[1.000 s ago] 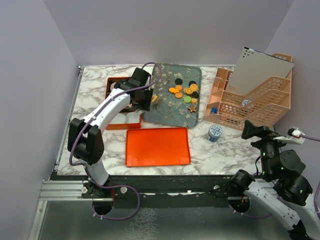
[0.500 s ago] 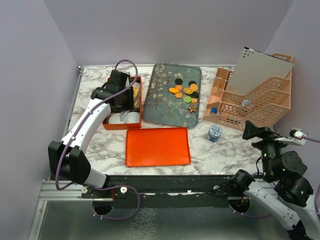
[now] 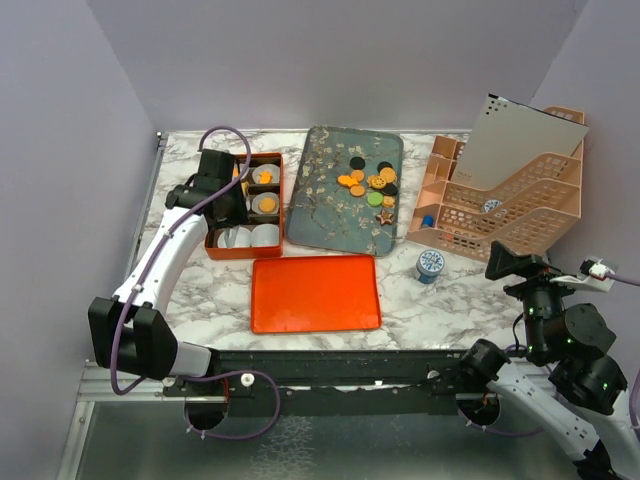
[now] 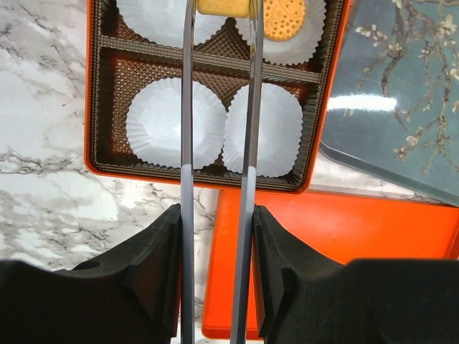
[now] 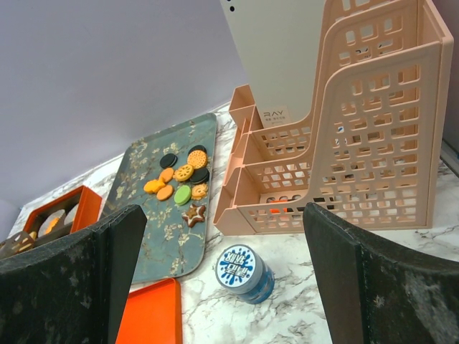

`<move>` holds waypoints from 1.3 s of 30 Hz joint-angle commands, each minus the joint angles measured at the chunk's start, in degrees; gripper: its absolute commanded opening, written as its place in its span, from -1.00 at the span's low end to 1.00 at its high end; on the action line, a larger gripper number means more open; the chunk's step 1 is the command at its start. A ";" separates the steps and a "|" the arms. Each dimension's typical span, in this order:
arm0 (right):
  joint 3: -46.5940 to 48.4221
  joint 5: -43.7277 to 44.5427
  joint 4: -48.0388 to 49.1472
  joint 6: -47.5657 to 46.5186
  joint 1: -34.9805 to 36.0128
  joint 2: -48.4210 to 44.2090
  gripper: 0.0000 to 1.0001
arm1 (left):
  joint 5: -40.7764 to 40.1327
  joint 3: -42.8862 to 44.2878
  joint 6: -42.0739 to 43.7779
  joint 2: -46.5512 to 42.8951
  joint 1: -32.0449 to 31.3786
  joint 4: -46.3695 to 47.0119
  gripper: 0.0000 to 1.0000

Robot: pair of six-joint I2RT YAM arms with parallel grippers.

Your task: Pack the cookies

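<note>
My left gripper (image 4: 217, 236) is shut on a pair of grey metal tongs (image 4: 188, 143). The tongs pinch a yellow-orange cookie (image 4: 224, 6) over the orange box (image 4: 92, 86), which holds white paper liners. Two liners hold orange cookies (image 4: 285, 18). In the top view the left gripper (image 3: 218, 185) hovers over the box (image 3: 278, 195). The remaining cookies (image 3: 370, 185), orange, black, green and a brown star, lie on the floral tray (image 3: 330, 215); they also show in the right wrist view (image 5: 181, 183). My right gripper (image 5: 222, 215) is open and empty at the right.
An orange lid (image 3: 315, 292) lies in front of the box and tray. A blue-and-white tin (image 3: 431, 264) stands right of the lid. A pink file organiser (image 3: 510, 190) with a white sheet fills the back right. Purple walls surround the table.
My left arm has swung left from the tray's near-left corner to above the orange box, carrying the tongs. The right arm has not moved.
</note>
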 commanded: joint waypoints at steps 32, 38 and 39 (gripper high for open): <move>0.33 -0.21 -1.35 0.50 0.07 -0.42 0.99 | -5.28 -5.53 -0.72 5.46 2.85 7.85 -0.92; 0.30 -0.23 -1.32 0.41 0.07 -0.42 1.00 | -4.40 -6.13 -0.13 5.86 2.85 7.84 -0.80; 0.35 -0.20 -1.35 0.48 0.07 -0.42 0.99 | -4.16 -6.06 -0.03 5.96 2.85 7.83 -0.75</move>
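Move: The left hand holds the tongs with a square yellow cookie in their tips. The empty middle-left paper cup lies about 8 cm ahead of that hand, 3 cm to its left and 16 cm below. At that depth, the cup with the round cookie is 8 cm ahead and 5 cm right, and the empty near-left cup is level with the hand and 3 cm left. From the idle right hand the middle-left cup is roughly 24 cm ahead, 58 cm left and 30 cm below. The left arm keeps its grip on the tongs and lowers the square cookie about 6 cm towards the middle-left cup, first easing nearly 3 cm left, away from the round cookie's cup, as it starts down, then sinking almost straight with only a slight forward drift. Meanwhile the wrist turns about 5 degrees counter-clockwise and tips a little, the fingers hold their opening, and the tongs' tips stay closed on the cookie. ##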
